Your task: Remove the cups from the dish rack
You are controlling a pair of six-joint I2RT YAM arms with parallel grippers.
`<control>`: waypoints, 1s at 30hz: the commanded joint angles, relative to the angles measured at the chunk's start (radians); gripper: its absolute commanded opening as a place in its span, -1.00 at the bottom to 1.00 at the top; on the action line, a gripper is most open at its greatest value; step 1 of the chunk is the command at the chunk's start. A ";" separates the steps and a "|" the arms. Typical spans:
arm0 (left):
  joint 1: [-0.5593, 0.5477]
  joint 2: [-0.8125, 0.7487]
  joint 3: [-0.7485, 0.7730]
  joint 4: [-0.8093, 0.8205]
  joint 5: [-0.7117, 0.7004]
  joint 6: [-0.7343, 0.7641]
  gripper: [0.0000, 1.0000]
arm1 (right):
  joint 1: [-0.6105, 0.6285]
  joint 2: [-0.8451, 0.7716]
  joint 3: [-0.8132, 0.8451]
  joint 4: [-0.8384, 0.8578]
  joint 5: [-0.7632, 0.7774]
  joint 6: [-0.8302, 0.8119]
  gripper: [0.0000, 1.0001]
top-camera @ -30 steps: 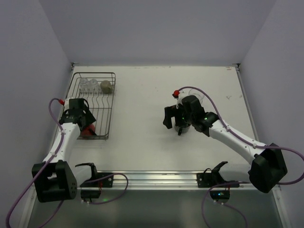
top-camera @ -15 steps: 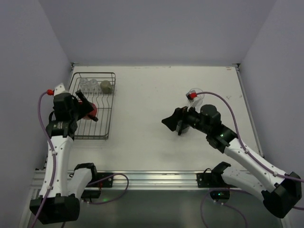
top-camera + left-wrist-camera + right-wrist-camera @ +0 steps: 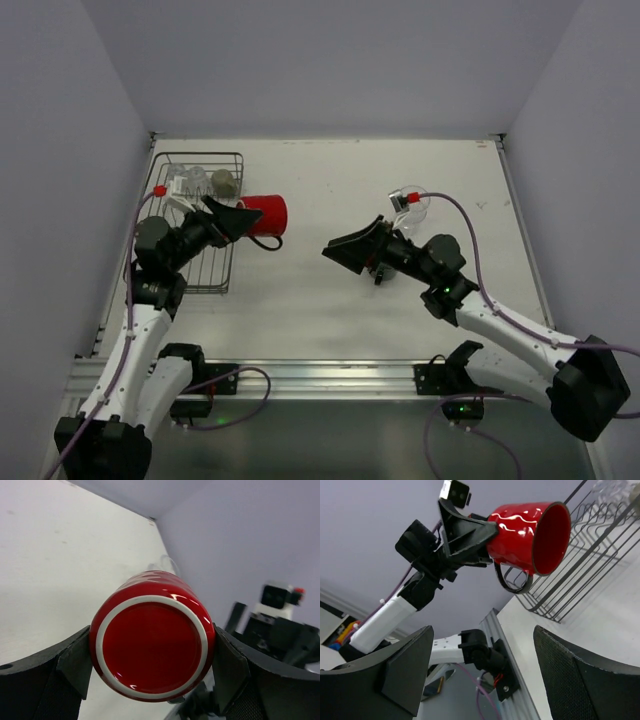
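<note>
My left gripper (image 3: 236, 218) is shut on the red handled mug (image 3: 264, 215) and holds it on its side in the air, just right of the dish rack (image 3: 238, 190). In the left wrist view the mug's base (image 3: 152, 647) sits between both fingers (image 3: 75, 665). Clear tumblers (image 3: 185, 180) and a greyish-tan cup (image 3: 224, 183) stand at the rack's far end. My right gripper (image 3: 350, 250) is open and empty above mid-table, facing the red mug (image 3: 530, 530) and the rack (image 3: 590, 560). A dark mug (image 3: 381, 271) stands half hidden under the right wrist.
A clear tumbler (image 3: 415, 200) stands on the table behind the right arm. The side walls stand close to the table's left and right edges. A metal rail (image 3: 330, 375) runs along the near edge.
My left arm has lifted the red mug out of the rack and swung it right over the table. My right gripper has risen off the dark mug and turned left, open.
</note>
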 commanded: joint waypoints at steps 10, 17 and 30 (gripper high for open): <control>-0.238 0.063 -0.048 0.522 0.133 -0.216 -0.75 | 0.031 0.230 0.095 0.340 -0.122 0.129 0.50; -0.258 0.058 -0.048 0.487 0.105 -0.191 -0.76 | 0.029 0.138 0.087 0.178 -0.040 -0.006 0.48; -0.393 0.127 -0.029 0.573 0.054 -0.220 -0.74 | 0.031 0.241 0.144 0.334 -0.171 0.057 -0.24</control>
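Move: The left hand still holds the red mug, its middle some 4 cm to the right and 2 cm ahead; the empty right gripper it is going to lies about 22 cm right and 5 cm back, at much the same height. From the right hand the red mug is about 18 cm left and 7 cm ahead, while the dark mug on the table lies roughly 12 cm right, 3 cm ahead and 26 cm below. Left hand brings the mug about 11 cm right and back; right hand edges left, closing fingers astride its rim. ##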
